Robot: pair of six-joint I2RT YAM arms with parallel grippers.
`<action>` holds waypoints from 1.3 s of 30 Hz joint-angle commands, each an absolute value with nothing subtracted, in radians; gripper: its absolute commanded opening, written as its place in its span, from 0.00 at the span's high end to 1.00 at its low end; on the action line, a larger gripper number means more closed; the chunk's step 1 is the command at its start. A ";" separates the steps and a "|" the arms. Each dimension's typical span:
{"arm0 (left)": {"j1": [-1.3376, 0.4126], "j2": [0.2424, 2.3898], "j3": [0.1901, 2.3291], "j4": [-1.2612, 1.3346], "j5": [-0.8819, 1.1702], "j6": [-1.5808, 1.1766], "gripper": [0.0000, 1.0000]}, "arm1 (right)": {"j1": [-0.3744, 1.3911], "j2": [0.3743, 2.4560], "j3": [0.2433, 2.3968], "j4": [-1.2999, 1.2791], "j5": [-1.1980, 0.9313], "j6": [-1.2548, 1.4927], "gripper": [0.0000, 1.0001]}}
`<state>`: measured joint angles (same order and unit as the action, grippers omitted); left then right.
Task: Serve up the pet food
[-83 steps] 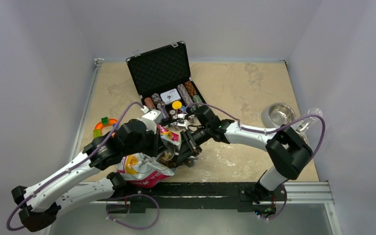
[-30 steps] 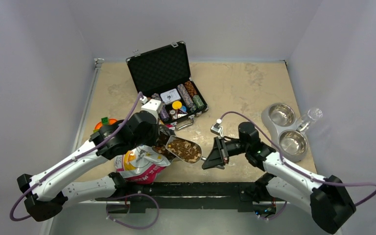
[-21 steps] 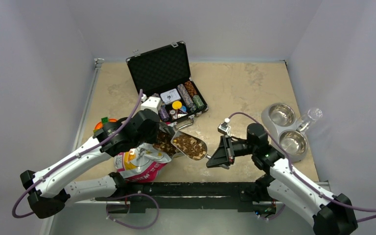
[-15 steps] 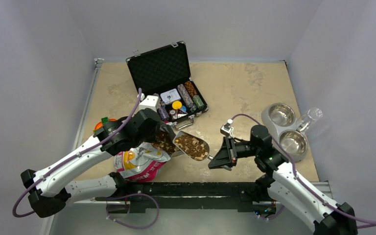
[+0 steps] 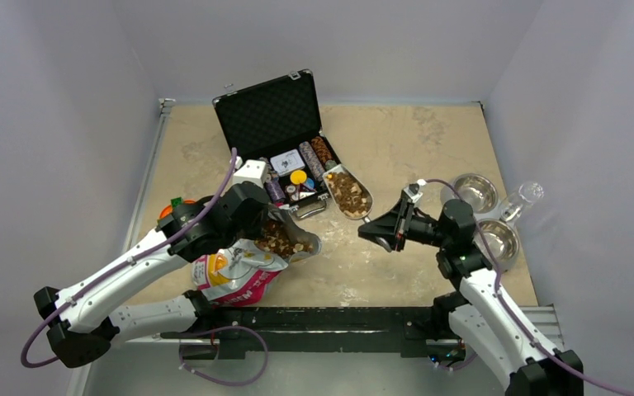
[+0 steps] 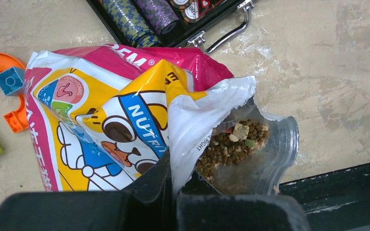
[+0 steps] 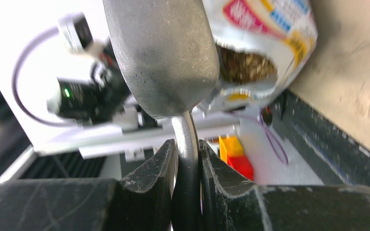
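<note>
My left gripper (image 6: 173, 178) is shut on the open rim of the printed pet food bag (image 6: 111, 110), which lies on the table (image 5: 413, 148). Brown kibble (image 6: 231, 144) shows in its mouth, also in the top view (image 5: 279, 239). My right gripper (image 7: 188, 149) is shut on the handle of a metal scoop (image 7: 164, 53). In the top view the scoop (image 5: 347, 192) is full of kibble and held above the table, left of the double steel bowl (image 5: 483, 214). The right gripper (image 5: 377, 229) sits between scoop and bowl.
An open black poker chip case (image 5: 285, 140) lies at the back centre, just behind the scoop. Coloured toy blocks (image 5: 169, 210) lie at the left edge. A clear bottle (image 5: 524, 196) stands by the bowl stand. A black rail (image 5: 338, 318) runs along the near edge.
My right gripper has lifted the filled scoop out of the bag and carried it right and back, toward the bowls. The left gripper keeps holding the bag's rim.
</note>
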<state>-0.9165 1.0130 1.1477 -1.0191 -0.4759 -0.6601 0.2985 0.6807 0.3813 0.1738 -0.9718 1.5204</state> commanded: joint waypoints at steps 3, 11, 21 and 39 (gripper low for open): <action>-0.902 0.969 1.152 -1.021 -0.511 -0.607 1.00 | 0.233 0.798 0.350 0.522 -0.703 1.645 1.00; -0.902 0.947 1.154 -1.030 -0.502 -0.584 1.00 | 0.154 0.760 0.147 0.637 -0.370 1.738 1.00; -0.901 0.915 1.118 -1.002 -0.460 -0.568 1.00 | 0.024 0.511 0.099 0.302 -0.174 1.801 1.00; -0.902 0.850 1.093 -0.962 -0.449 -0.418 1.00 | -0.063 0.309 0.151 -0.116 0.101 2.002 1.00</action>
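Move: The far bowl lies about 20 cm ahead of the right hand, which holds the food-filled scoop, some 34 cm to its right and 22 cm lower. The near bowl is roughly 8 cm ahead and 38 cm right; the glass bottle some 18 cm ahead and 46 cm right. From the left hand, gripping the bag, the far bowl is about 15 cm ahead, 60 cm right. Right hand swings loaded scoop some 20 cm right, also forward and down, turning 80° clockwise, towards far bowl. ##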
